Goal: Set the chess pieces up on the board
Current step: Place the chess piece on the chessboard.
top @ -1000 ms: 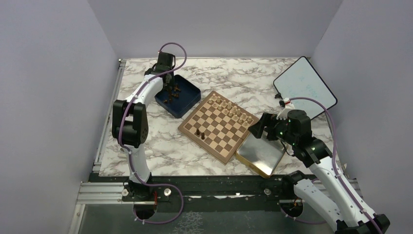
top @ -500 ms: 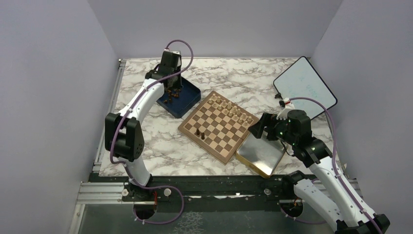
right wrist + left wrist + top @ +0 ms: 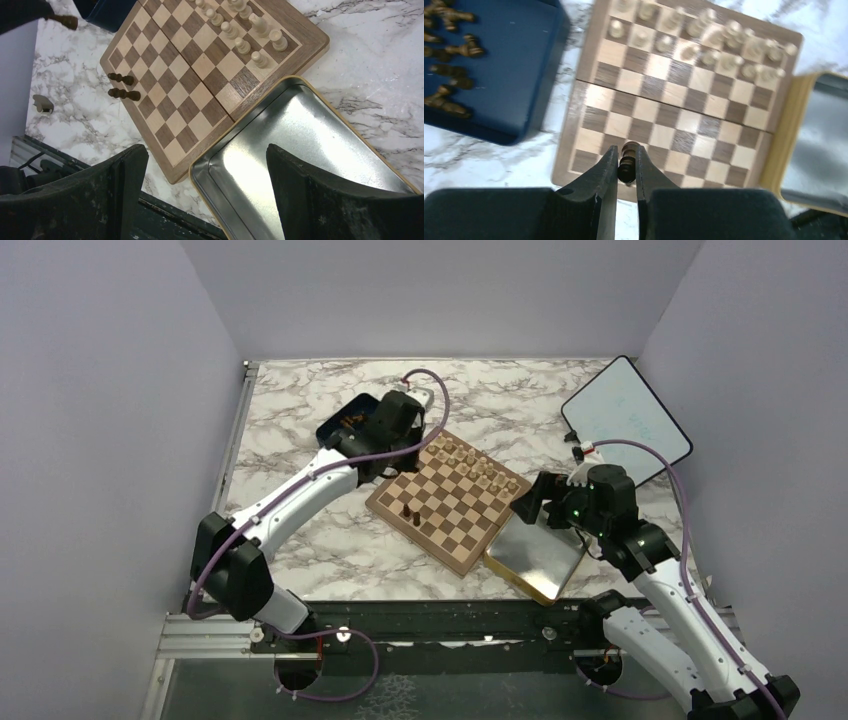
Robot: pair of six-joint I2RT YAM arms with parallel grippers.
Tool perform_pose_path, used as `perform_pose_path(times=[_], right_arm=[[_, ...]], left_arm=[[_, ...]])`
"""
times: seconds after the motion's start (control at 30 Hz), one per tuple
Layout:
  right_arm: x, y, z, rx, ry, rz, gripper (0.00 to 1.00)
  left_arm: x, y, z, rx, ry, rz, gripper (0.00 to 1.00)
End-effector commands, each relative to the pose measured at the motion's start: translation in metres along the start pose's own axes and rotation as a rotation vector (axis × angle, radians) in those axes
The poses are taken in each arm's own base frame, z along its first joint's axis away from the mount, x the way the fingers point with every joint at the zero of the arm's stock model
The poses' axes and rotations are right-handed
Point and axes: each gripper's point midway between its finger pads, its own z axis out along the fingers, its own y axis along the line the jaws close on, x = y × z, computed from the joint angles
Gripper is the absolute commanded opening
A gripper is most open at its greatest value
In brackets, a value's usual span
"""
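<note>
The board lies at mid-table, with pale chessmen lined along its far-right edge. Two dark chess pieces stand near its left edge. My left gripper hovers over the board's far-left edge, shut on a dark brown chess piece pinched between the fingertips. The right wrist view shows the same held piece at top left. More dark pieces lie in the dark blue box. My right gripper hangs open over the tray, holding nothing.
The blue box sits just left of the board's far corner. A gold-rimmed metal tray touches the board's right side. A white tablet-like panel leans at the far right. Marble table edge runs near the arm bases.
My left arm has swung from over the blue box rightward to the board, still shut and now carrying a dark piece. The right arm has stayed still.
</note>
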Motion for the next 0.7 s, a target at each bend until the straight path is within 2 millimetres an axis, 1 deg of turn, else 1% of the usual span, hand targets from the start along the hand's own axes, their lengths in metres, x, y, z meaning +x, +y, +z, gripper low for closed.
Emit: perform_pose_path(times=[0.0,0.2,0.3,0.43,0.57,0.67], right_arm=[[-0.002,-0.006,0.000,0.043,-0.009,0.007,0.94],[-0.009,-0.009,-0.006,0.078,-0.033,0.018,0.94],[-0.010,-0.012,-0.008,0.094,-0.039,0.023,0.94],[-0.008,-0.013,-0.007,0.093,-0.045,0.023,0.94],[-0.008,-0.013,-0.005,0.092,-0.038,0.020,0.94],[-0.005,-0.014,-0.003,0.093,-0.028,0.020,0.94]], left_arm=[[0.017,-0.027,-0.023,0.027,-0.020,0.012,0.10],[0.053,-0.057,-0.032,0.055,0.010,0.036,0.10],[0.066,-0.065,-0.033,0.038,0.013,0.065,0.10],[0.077,-0.073,-0.030,0.041,0.017,0.090,0.10],[0.083,-0.083,-0.029,0.036,0.011,0.113,0.10],[0.087,-0.086,-0.026,0.022,0.010,0.120,0.10]])
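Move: The held dark chess piece is bound for the free home-row square beside the two dark pieces, about 9 cm back, 4 cm right and 8 cm below the left hand. The nearer standing piece is some 7 cm back and 2 cm right, the other 5 cm back and level sideways; the blue tray lies about 12 cm ahead and 11 cm left. From the right hand that square is roughly 20 cm left, 2 cm ahead and 7 cm lower. Still pinching the dark chess piece, the left hand carries it back some 11 cm and about 5 cm to its right, towards the open square beside the two standing dark pieces. Quick and level to begin with, it then slows while sinking about 4 cm and turning slightly clockwise; the fingers keep their hold. ##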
